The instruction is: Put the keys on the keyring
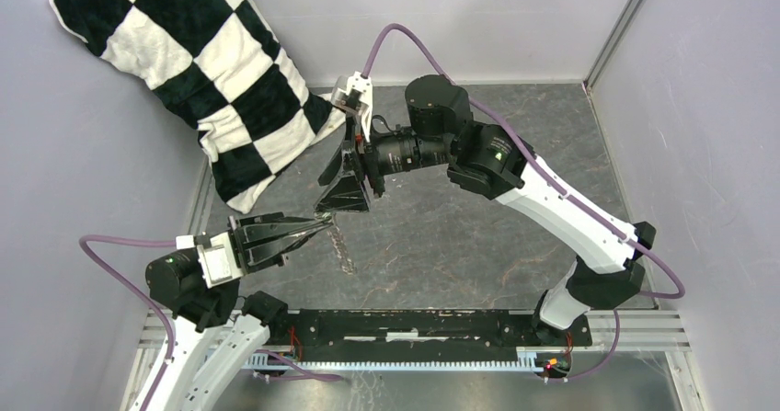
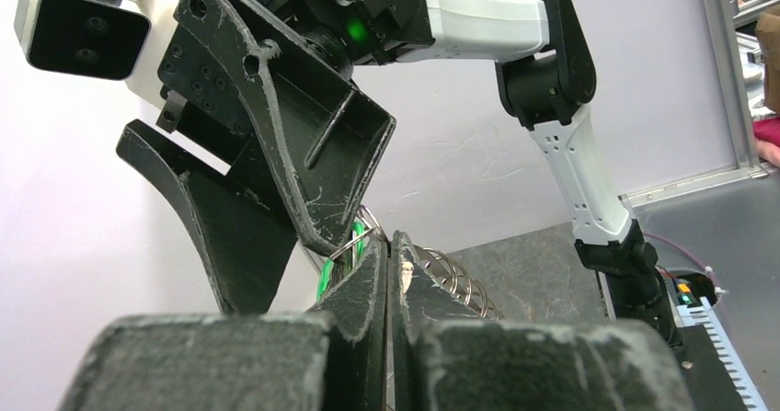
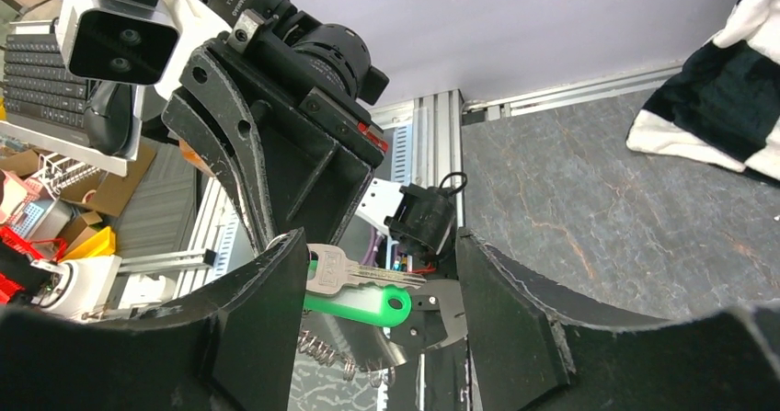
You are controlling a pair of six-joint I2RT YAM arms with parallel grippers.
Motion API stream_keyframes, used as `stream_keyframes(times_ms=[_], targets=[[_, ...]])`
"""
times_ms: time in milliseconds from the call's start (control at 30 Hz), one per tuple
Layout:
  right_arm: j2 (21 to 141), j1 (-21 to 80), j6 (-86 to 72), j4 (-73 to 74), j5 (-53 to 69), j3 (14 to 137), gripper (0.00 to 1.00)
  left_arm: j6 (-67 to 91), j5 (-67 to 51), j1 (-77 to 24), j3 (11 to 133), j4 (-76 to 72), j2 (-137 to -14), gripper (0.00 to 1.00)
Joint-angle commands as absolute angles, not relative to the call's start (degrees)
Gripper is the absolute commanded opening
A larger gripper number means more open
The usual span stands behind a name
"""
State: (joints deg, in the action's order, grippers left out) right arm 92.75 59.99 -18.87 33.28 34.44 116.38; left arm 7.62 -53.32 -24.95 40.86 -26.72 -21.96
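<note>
My left gripper (image 1: 322, 220) is shut on the keyring at its top. The thin silvery loop with small rings (image 1: 343, 245) hangs down from the fingertips, well above the dark table. In the left wrist view the gripper (image 2: 391, 241) is closed, with the strung rings (image 2: 451, 278) just behind it. A silver key (image 3: 363, 271) with a bright green tag (image 3: 368, 305) hangs at the loop, against my right gripper's left finger. The right gripper (image 3: 377, 241) is open around the key, just above the left fingertips (image 1: 345, 204). The green tag shows in the left wrist view (image 2: 325, 273).
A black and white checkered pillow (image 1: 202, 71) leans in the back left corner. Purple-grey walls close in the table (image 1: 515, 227) on three sides. An aluminium rail (image 1: 414, 328) with the arm bases runs along the near edge.
</note>
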Motion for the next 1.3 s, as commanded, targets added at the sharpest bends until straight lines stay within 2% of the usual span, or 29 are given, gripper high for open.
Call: stream_keyframes(times_ms=[0, 133, 200, 433, 633, 733, 867, 1000, 1133, 1267], targets=[[95.5, 57.3, -18.4, 24.5, 21.5, 116.0, 0.65, 6.1, -60.6, -27.0, 44.3, -34.1, -20.1, 0.02], [97.2, 57.3, -19.3, 23.3, 23.0, 118.8, 0.66, 6.3, -60.7, -27.0, 44.0, -34.1, -20.0, 0.02], [97.9, 57.4, -19.3, 23.3, 23.7, 119.4, 0.74, 6.3, -60.7, -27.0, 44.0, -34.1, -20.0, 0.02], [95.8, 57.4, -18.5, 22.2, 23.6, 114.3, 0.75, 6.1, -60.1, -27.0, 43.9, -33.5, -19.7, 0.02], [95.2, 57.2, -14.0, 26.3, 19.1, 117.3, 0.78, 5.4, -59.7, -27.1, 43.7, -32.4, -19.7, 0.02], [93.0, 56.9, -10.9, 27.0, 14.8, 113.2, 0.82, 4.1, -59.3, -27.1, 43.8, -30.5, -19.6, 0.02], [86.5, 56.4, -6.7, 21.4, 7.9, 100.0, 0.98, 1.0, -58.0, -27.1, 45.2, -24.9, -20.0, 0.02], [79.4, 53.2, -2.7, 8.7, 1.6, 83.8, 0.98, -2.9, -58.2, -27.5, 47.6, -19.2, -21.1, 0.02], [83.7, 50.2, -1.4, -2.5, 3.1, 76.2, 0.98, -7.4, -59.1, -27.4, 50.3, -12.2, -21.4, 0.02], [98.1, 50.6, -1.1, -8.5, 9.5, 79.7, 0.98, -9.7, -59.6, -27.4, 52.8, -7.9, -22.0, 0.02]])
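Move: The green-tagged key sits at the right hand's parted fingertips, roughly 1 cm back, 1 cm to the left and 1 cm below its hand point, close against the rear finger. From the left hand it lies about 2 cm ahead and 1 cm to the right, at nearly the same height. The left fingers already pinch the ring plate, whose coils hang about 3 cm back, 1 cm right and 5 cm below them. The two hands part abruptly: the left, still shut on the ring plate, jerks back about 4.5 cm and then stays roughly there, while the right comes free of the green-tagged key and darts about 7 cm forward, drifting a little left and sinking. After a short near-halt the right hand opens its fingers fully and sweeps away from the left hand, first down and to the right, then forward and down, ending about 18 cm forward and 15 cm lower and turned some 35 degrees clockwise. ##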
